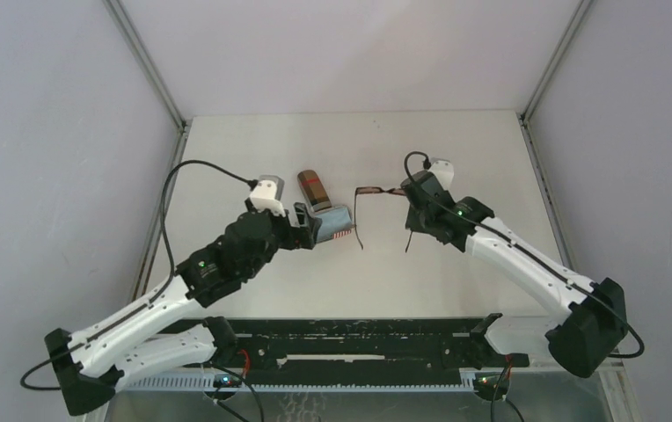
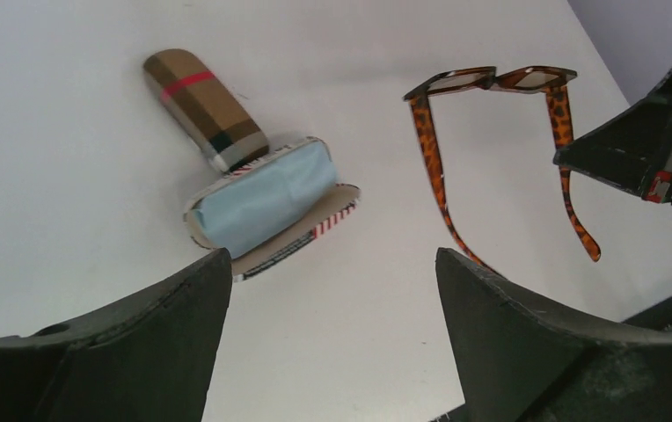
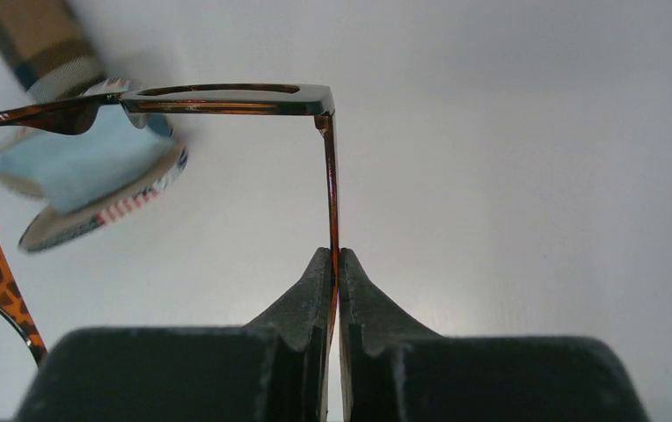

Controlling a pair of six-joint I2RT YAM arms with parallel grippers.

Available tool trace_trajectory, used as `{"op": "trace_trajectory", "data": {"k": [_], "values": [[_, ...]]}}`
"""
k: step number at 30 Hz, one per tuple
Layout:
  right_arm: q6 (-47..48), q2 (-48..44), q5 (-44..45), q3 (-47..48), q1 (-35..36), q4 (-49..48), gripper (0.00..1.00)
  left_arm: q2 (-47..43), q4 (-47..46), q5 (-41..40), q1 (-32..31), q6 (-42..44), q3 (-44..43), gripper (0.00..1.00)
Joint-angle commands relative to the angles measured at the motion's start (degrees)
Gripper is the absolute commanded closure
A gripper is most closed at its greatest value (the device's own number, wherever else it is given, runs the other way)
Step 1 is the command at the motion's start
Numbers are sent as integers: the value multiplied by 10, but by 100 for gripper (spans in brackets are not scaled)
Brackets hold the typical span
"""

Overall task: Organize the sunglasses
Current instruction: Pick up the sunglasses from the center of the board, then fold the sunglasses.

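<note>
A brown tortoiseshell pair of sunglasses (image 1: pixel 376 192) is unfolded mid-table, with its temple arms pointing toward me. My right gripper (image 3: pixel 333 257) is shut on the thin right temple arm (image 3: pixel 332 185), and the front frame (image 3: pixel 227 97) stands out ahead of the jaws. In the left wrist view the sunglasses (image 2: pixel 491 81) are at upper right, with the right gripper (image 2: pixel 579 160) pinching one arm. My left gripper (image 2: pixel 332 257) is open with nothing between its fingers. It sits just short of the open flag-print case (image 2: pixel 266 207).
The open case (image 1: pixel 334 224) holds a light blue cloth (image 2: pixel 262 198). A shut brown plaid case (image 1: pixel 313 188) lies right behind it, touching its far end. A black rail (image 1: pixel 359 347) runs along the near table edge.
</note>
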State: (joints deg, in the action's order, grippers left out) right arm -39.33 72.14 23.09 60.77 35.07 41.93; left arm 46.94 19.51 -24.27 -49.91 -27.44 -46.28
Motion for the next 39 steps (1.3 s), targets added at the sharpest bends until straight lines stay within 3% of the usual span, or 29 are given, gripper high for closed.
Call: {"op": "trace_trajectory", "data": {"k": [1,7,23,39], "values": [[-59,-46,47,1,65,60,100,41,-23,-87,-78,-18,-48,10],[-102,-52,80,1,119,103,100,120,-34,-130,-133,-62,-69,11],[-89,-44,90,4,121,100,100,300,-41,-175,-135,-22,-180,24],[-37,-71,71,4,107,81,100,395,-47,-144,-119,-44,-232,59]]}}
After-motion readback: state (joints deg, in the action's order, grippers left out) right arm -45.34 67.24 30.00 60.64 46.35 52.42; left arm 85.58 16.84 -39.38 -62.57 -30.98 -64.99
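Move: The left temple of the sunglasses, near its hinge, lies about 7 cm ahead of my left hand, 13 cm to its right and 8 cm lower. From my right hand, already gripping the other temple, it is some 13 cm left, 3 cm ahead, level. Below my left hand, the open case lies about 10 cm ahead and 1 cm right, 23 cm down; the plaid case 19 cm ahead, 2 cm left, 22 cm down. I bring my left hand about 12 cm right and 6 cm down, backing slightly at first and then reaching forward to the left temple, rolling its left side up some 15 degrees while the wide-open fingers narrow by about half around the temple. My right hand draws the sunglasses back about 5 cm, then holds still, keeping its pinch on the right temple. ##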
